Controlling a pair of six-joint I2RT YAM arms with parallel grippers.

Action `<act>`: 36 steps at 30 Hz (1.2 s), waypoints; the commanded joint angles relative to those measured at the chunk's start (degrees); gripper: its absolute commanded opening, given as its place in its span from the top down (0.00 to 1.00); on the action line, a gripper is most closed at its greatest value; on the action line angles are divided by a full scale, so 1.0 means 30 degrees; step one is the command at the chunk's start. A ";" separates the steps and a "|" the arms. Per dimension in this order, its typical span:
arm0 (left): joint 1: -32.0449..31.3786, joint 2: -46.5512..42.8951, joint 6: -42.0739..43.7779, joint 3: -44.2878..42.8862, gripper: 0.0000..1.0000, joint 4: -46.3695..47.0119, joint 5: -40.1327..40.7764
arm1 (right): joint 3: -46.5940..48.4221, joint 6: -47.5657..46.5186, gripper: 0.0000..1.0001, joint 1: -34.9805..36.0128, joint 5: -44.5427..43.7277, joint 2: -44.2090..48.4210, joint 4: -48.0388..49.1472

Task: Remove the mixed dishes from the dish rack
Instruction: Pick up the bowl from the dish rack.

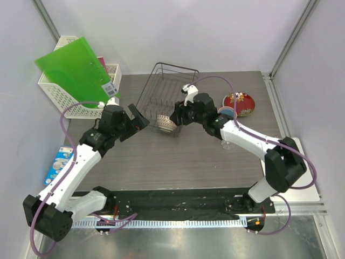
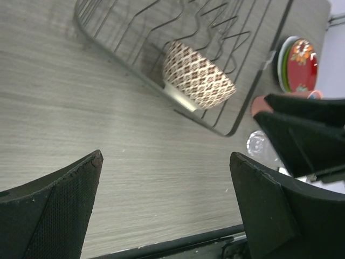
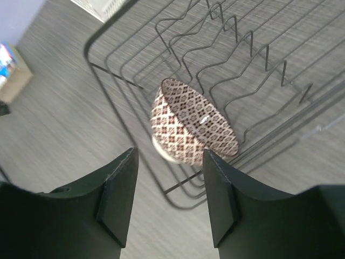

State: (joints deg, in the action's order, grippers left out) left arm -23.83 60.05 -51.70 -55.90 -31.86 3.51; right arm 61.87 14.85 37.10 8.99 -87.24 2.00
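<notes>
The black wire dish rack (image 1: 161,81) stands at the table's back centre, and a white bowl with a reddish pattern (image 1: 166,124) lies tilted on its side in the near corner. The same bowl (image 3: 191,129) shows just beyond my right gripper (image 3: 170,153), which is open with nothing between its fingers. In the top view my right gripper (image 1: 174,116) hovers at the bowl's right side. My left gripper (image 1: 141,120) is wide open over bare table left of the rack, with the bowl (image 2: 198,82) ahead of it. A red patterned plate (image 1: 240,103) tops a stack right of the rack.
A white lattice basket (image 1: 59,91) with a green folder (image 1: 75,73) stands at the back left. A clear glass (image 1: 226,144) and a pink cup (image 2: 261,103) sit by the right arm. A blue packet (image 1: 58,163) lies at the left edge, and a white board (image 1: 304,189) at the right.
</notes>
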 commanded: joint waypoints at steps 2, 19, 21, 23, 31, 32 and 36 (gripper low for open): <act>0.0035 -0.1207 0.0534 0.0908 0.00 -0.0396 -0.0086 | 0.2082 -0.2459 0.46 -0.0033 0.0457 -0.1533 0.0387; 0.0035 -0.1034 0.0916 0.1758 0.00 -0.0192 -0.0319 | 0.4045 -0.3486 0.55 -0.0092 0.2918 -0.4844 -0.0432; 0.0064 -0.1004 0.0916 0.1816 0.00 -0.0192 -0.0349 | 0.4075 -0.3457 0.57 -0.0208 0.3153 -0.5108 -0.0462; 0.0064 -0.1004 0.0916 0.1846 0.00 -0.0133 -0.0378 | 0.4134 -0.3398 0.59 -0.0268 0.3476 -0.5255 -0.0462; 0.0035 -0.0799 0.0858 0.1963 0.00 -0.0075 -0.0495 | 0.4221 -0.3427 0.76 -0.0502 0.4179 -0.5606 -0.0520; 0.0035 -0.0770 0.0799 0.1992 0.00 -0.0046 -0.0612 | 0.4251 -0.3456 0.77 -0.0560 0.4499 -0.5636 -0.0520; 0.0035 -0.0682 0.0681 0.2168 0.00 0.0101 -0.0817 | 0.4631 -0.3661 0.75 -0.0853 0.5584 -0.6016 -0.1574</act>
State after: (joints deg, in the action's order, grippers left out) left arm -23.83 57.74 -50.26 -50.13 -33.21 2.26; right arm 73.71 4.97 35.22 21.85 -103.50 1.02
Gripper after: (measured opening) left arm 0.996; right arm 0.237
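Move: The bowl leans in the near end of the dish rack, about 6 cm to the left of the right hand, some 3 cm farther out and 7 cm below. The rack's middle is roughly 10 cm ahead of that hand and 4 cm left. The pink cup stands about 20 cm to its right and 1 cm ahead; the glass lies some 21 cm right and 7 cm back. From the left hand the bowl is about 9 cm right and 6 cm ahead, 9 cm lower. The bowl's rim is what the right hand comes to: it goes forward and down, then mainly left and down, about 5 cm lower in all, turning some 15 degrees counter-clockwise. Its half-open fingers close either side of the bowl's right-hand rim and pinch it, rising about 1 cm meanwhile. The empty left hand, wide open, sinks and draws back about 4 cm. ##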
